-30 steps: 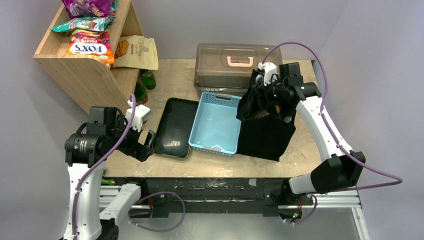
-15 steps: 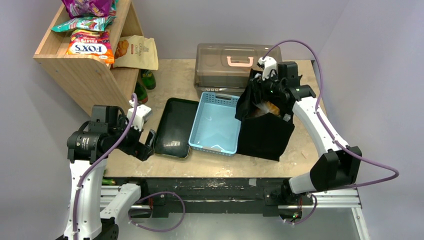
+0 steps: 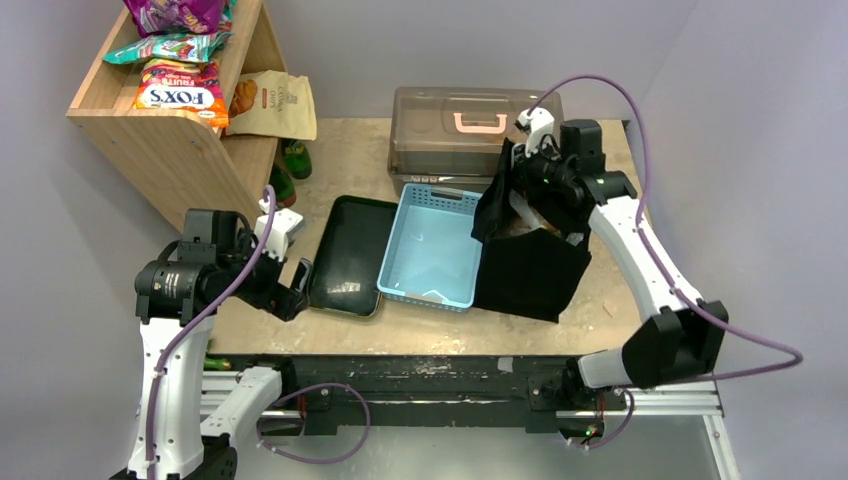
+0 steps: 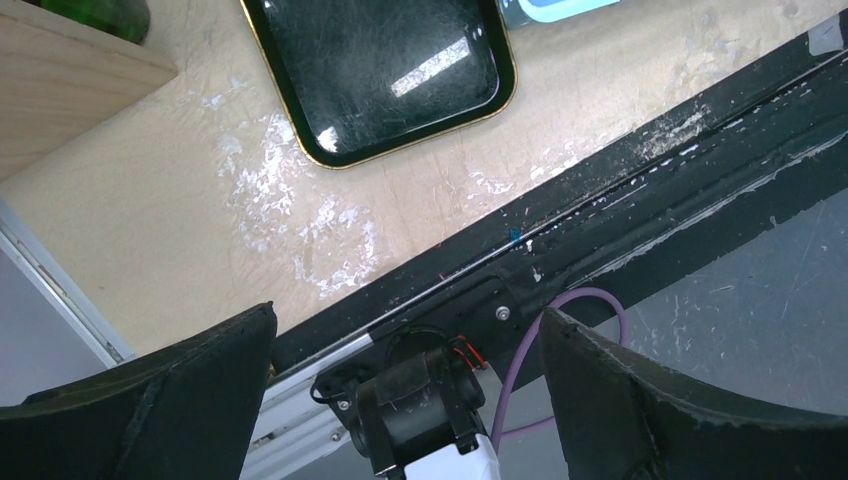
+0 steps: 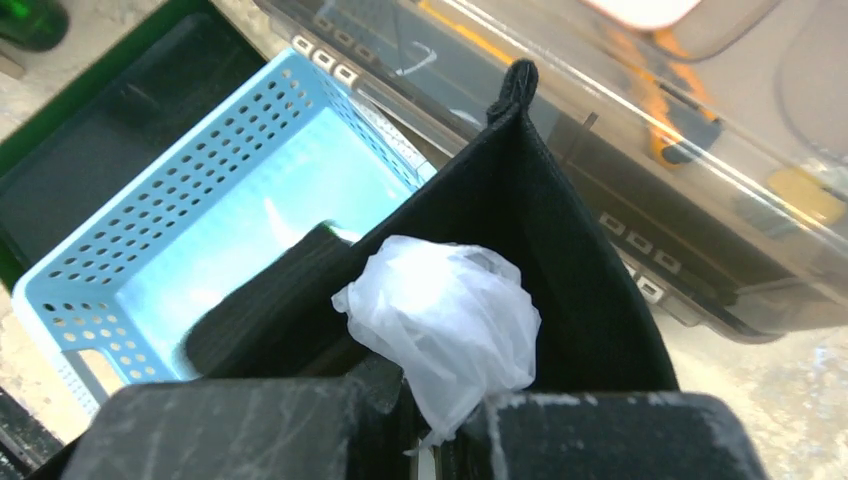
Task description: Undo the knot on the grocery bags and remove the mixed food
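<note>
A whitish bunch of thin plastic, the knot [image 5: 445,315] of the grocery bag, sticks up between my right gripper's [image 5: 440,430] fingers, which are shut on it. Behind it stands the black fabric bag [image 5: 560,270]. In the top view the right gripper [image 3: 528,190] hangs over that black bag's [image 3: 530,275] open mouth, and a strip of pale plastic [image 3: 517,208] runs down into it. A small golden-brown patch of the mixed food [image 3: 527,231] shows inside. My left gripper [image 3: 296,288] is open and holds nothing, near the table's front edge [image 4: 560,215], jaws wide apart.
A black tray [image 3: 345,255] and a light-blue basket [image 3: 430,245] lie left of the black bag. A clear lidded box with a pink handle [image 3: 460,125] stands behind. A wooden shelf [image 3: 170,150] with snack bags is at the back left, green bottles [image 3: 290,160] beside it.
The right gripper has shut on the bunched plastic at the black bag's mouth and drawn it up a little. The left arm has hardly moved.
</note>
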`<state>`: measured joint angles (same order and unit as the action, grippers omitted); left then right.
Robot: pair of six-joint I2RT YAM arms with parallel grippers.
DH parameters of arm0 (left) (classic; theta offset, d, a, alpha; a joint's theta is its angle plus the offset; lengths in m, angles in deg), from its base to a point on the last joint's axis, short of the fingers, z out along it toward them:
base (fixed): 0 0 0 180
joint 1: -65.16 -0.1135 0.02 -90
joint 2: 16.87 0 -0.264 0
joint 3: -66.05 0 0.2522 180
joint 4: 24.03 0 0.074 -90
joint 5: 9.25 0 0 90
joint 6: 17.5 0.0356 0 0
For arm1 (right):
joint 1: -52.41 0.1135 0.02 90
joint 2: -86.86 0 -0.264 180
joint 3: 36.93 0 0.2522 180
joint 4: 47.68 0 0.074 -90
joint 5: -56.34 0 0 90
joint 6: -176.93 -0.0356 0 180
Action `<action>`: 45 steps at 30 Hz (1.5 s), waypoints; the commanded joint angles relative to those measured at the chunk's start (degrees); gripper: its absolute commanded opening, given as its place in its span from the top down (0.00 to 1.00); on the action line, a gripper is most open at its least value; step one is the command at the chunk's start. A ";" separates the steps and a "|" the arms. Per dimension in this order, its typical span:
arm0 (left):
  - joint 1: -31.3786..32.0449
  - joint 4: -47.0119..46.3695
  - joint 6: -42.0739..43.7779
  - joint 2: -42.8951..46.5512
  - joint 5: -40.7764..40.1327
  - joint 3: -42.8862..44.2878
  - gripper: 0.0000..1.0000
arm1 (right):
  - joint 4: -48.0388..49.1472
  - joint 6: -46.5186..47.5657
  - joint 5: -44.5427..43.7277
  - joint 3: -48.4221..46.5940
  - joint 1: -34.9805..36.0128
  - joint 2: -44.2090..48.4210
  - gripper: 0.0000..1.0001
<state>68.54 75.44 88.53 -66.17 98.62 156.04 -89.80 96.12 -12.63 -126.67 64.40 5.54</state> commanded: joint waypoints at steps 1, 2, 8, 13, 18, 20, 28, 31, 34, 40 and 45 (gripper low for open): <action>-0.30 -1.78 -0.18 -0.93 2.58 2.29 0.00 | -0.55 -0.81 0.31 -5.52 -0.24 7.85 1.00; -0.26 -1.78 -0.19 -1.28 2.94 2.68 0.00 | -1.20 -1.17 0.01 -6.18 -0.48 8.81 1.00; -0.29 -2.08 -1.34 -2.73 5.00 4.18 0.00 | -3.63 -2.10 -0.52 -11.88 -1.60 10.24 1.00; -0.29 -2.60 -1.88 -2.38 5.21 5.95 0.00 | -3.22 -4.53 -0.59 -18.21 -3.68 9.29 1.00; -0.30 -3.17 -2.01 -1.59 5.41 7.60 0.00 | -3.83 -7.22 0.25 -27.11 -4.66 7.16 1.00; -0.26 -3.18 -2.07 -1.45 5.99 8.28 0.00 | -4.04 -8.10 0.91 -30.19 -4.72 6.74 1.00; -0.23 -4.94 -2.64 -2.08 9.11 11.22 0.00 | -3.24 -13.07 2.00 -42.60 -4.73 4.41 1.00; -0.30 -5.75 -2.99 -2.53 10.47 11.69 0.00 | -2.03 -14.88 2.09 -47.19 -4.70 2.55 1.00; -0.30 -6.34 -3.51 -2.86 11.35 12.05 0.00 | -0.47 -16.63 1.75 -50.97 -4.74 1.03 1.00; -0.21 -7.52 -4.48 -2.77 11.84 12.87 0.00 | 3.89 -20.66 1.09 -57.05 -4.68 -2.00 1.00; -0.21 -8.46 -5.70 -2.59 12.91 14.83 0.00 | 8.70 -26.25 2.08 -62.70 -4.64 -5.16 1.00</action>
<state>68.54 69.93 84.95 -68.99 109.02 167.66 -92.60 75.94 -11.56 -183.87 59.83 0.99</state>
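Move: The right fingers are already shut on the knotted top of the clear bag of mixed food. Its middle sits about 12 cm below that hand, 3 cm back and 2 cm right, inside the black grocery bag, whose middle is some 6 cm back, 4 cm right and 16 cm down. The blue basket lies 18 cm left, 9 cm back and 20 cm down. The toolbox is 11 cm ahead, 7 cm left and 16 cm down. From the left hand the food bag is about 22 cm ahead, 50 cm right and 12 cm lower. Straight up and fast, the right hand hauls the clear bag by its knot out of the black grocery bag, climbing about 38 cm with only a slight draw back. The fingers keep their pinch as the wrist tips them upward by nearly 40 degrees and rolls its left side up. The left hand, open and empty, rises about 7 cm and drifts slightly right and forward. ##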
